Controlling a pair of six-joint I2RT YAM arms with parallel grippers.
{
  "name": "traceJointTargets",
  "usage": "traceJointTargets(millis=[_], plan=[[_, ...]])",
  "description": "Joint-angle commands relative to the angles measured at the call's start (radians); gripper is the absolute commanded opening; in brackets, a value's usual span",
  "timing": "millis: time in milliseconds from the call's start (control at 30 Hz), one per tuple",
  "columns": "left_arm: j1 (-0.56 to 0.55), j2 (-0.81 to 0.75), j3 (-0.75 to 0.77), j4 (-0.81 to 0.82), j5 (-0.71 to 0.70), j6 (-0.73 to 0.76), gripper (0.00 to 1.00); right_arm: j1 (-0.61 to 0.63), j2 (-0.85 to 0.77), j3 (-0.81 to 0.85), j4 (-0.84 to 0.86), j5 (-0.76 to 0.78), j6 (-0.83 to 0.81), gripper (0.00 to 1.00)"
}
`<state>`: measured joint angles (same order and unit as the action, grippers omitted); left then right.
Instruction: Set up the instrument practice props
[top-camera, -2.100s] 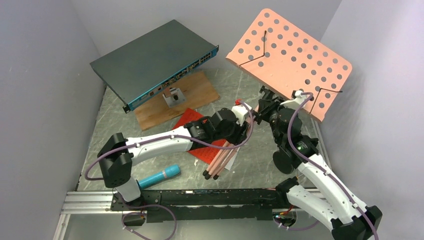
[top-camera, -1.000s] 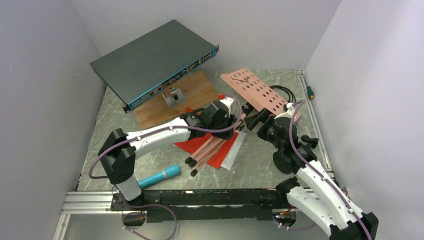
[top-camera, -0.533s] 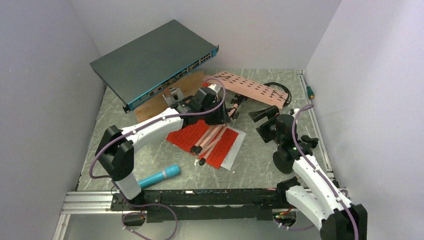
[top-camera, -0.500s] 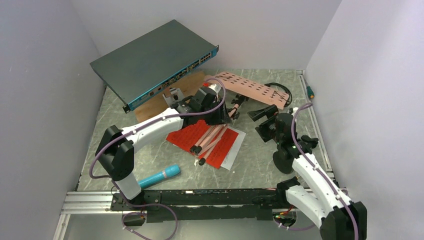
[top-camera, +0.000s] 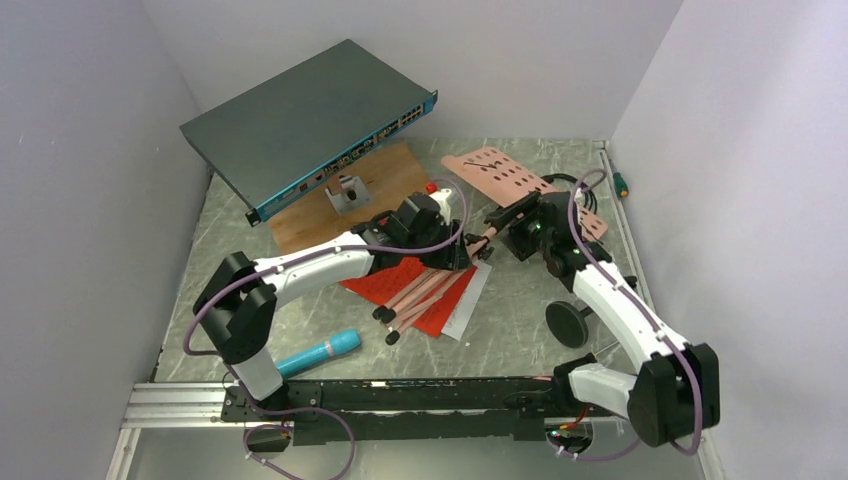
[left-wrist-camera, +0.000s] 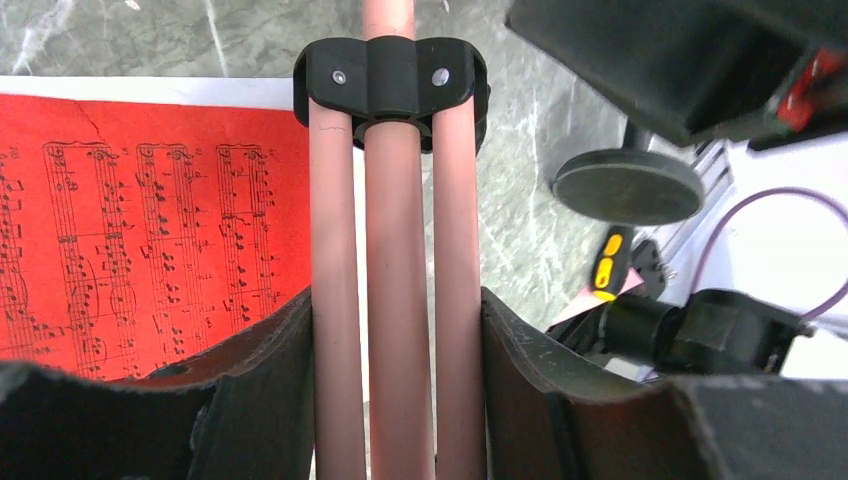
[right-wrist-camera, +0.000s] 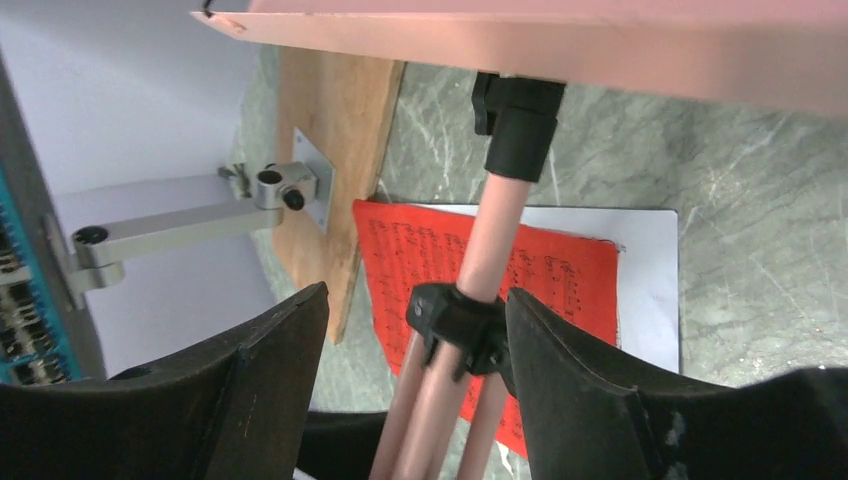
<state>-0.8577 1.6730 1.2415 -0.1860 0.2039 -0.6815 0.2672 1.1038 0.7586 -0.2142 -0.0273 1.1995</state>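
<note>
The salmon-pink music stand (top-camera: 497, 176) lies tilted, its perforated desk at the back and its folded tripod legs (top-camera: 415, 296) over the red and white sheet-music pages (top-camera: 428, 300). My left gripper (top-camera: 455, 255) is shut on the three leg tubes (left-wrist-camera: 396, 250) below their black collar (left-wrist-camera: 390, 78). My right gripper (top-camera: 503, 220) is open. In the right wrist view its fingers (right-wrist-camera: 585, 390) straddle the collar (right-wrist-camera: 455, 318), the right finger against it, the left one apart. The cyan microphone (top-camera: 318, 352) lies near left. The black round-base mic stand (top-camera: 566, 323) sits near right.
A dark grey network switch (top-camera: 310, 118) leans at the back left over a wooden board (top-camera: 395, 180) with a metal bracket (top-camera: 347, 193). A black cable (top-camera: 568, 183) and a small yellow-tipped tool (top-camera: 622, 185) lie by the right wall.
The stand came down from high in the air to near the table. Since half a second ago my right gripper has moved up to the stand's post, and my left has shifted right with the legs.
</note>
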Motion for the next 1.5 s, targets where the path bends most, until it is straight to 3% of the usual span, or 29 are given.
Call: traceJointTargets(millis=[0,100,233,333,633,767,1000,1133,1333,1367,1467], plan=[[-0.072,-0.113,0.077,0.275,-0.001,0.181,0.00,0.005,0.083,0.131,-0.171,0.037,-0.064,0.69],[-0.091,-0.110,0.079,0.263,-0.028,0.216,0.00,0.026,0.134,0.142,-0.177,0.079,-0.095,0.70],[-0.105,-0.107,0.082,0.249,-0.060,0.250,0.00,0.041,0.208,0.165,-0.206,0.087,-0.120,0.61],[-0.111,-0.106,0.086,0.226,-0.091,0.278,0.00,0.074,0.231,0.173,-0.233,0.122,-0.134,0.60],[-0.133,-0.090,0.090,0.188,-0.159,0.339,0.00,0.169,0.189,0.238,-0.399,0.362,-0.204,0.69],[-0.138,-0.090,0.089,0.188,-0.176,0.351,0.00,0.173,0.171,0.182,-0.370,0.330,-0.198,0.72],[-0.144,-0.115,0.075,0.188,-0.168,0.352,0.00,0.158,0.254,0.129,-0.283,0.253,-0.119,0.69],[-0.147,-0.125,0.061,0.194,-0.158,0.348,0.00,0.120,0.294,0.075,-0.195,0.252,-0.048,0.52],[-0.155,-0.129,0.039,0.200,-0.137,0.344,0.00,0.102,0.339,0.057,-0.090,0.303,0.006,0.47],[-0.156,-0.133,0.035,0.200,-0.138,0.345,0.00,0.100,0.340,0.055,-0.077,0.306,0.008,0.41],[-0.157,-0.148,0.018,0.202,-0.131,0.346,0.00,0.097,0.312,0.029,-0.016,0.321,-0.004,0.04]])
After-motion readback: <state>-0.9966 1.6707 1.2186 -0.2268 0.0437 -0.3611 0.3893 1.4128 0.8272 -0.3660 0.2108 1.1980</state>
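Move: The right hand, open and empty, has the music stand's upper tube about 4 cm ahead, 3 cm to its left and 7 cm below. The black hub is some 1 cm ahead, 5 cm left and 9 cm below; the pink perforated plate's middle is about 9 cm ahead, 3 cm right and slightly lower. The left hand already holds the folded legs; from it the upper tube lies some 5 cm ahead, 6 cm right and a little higher. Down about 10 cm goes the right hand in two dips, easing up and back slightly between them, tipping its fingers down some 20 degrees and rolling its left side lower, then narrowing them around the upper tube between hub and plate. The left hand keeps its grip on the legs and draws them back about 3 cm, sinking and turning clockwise. ##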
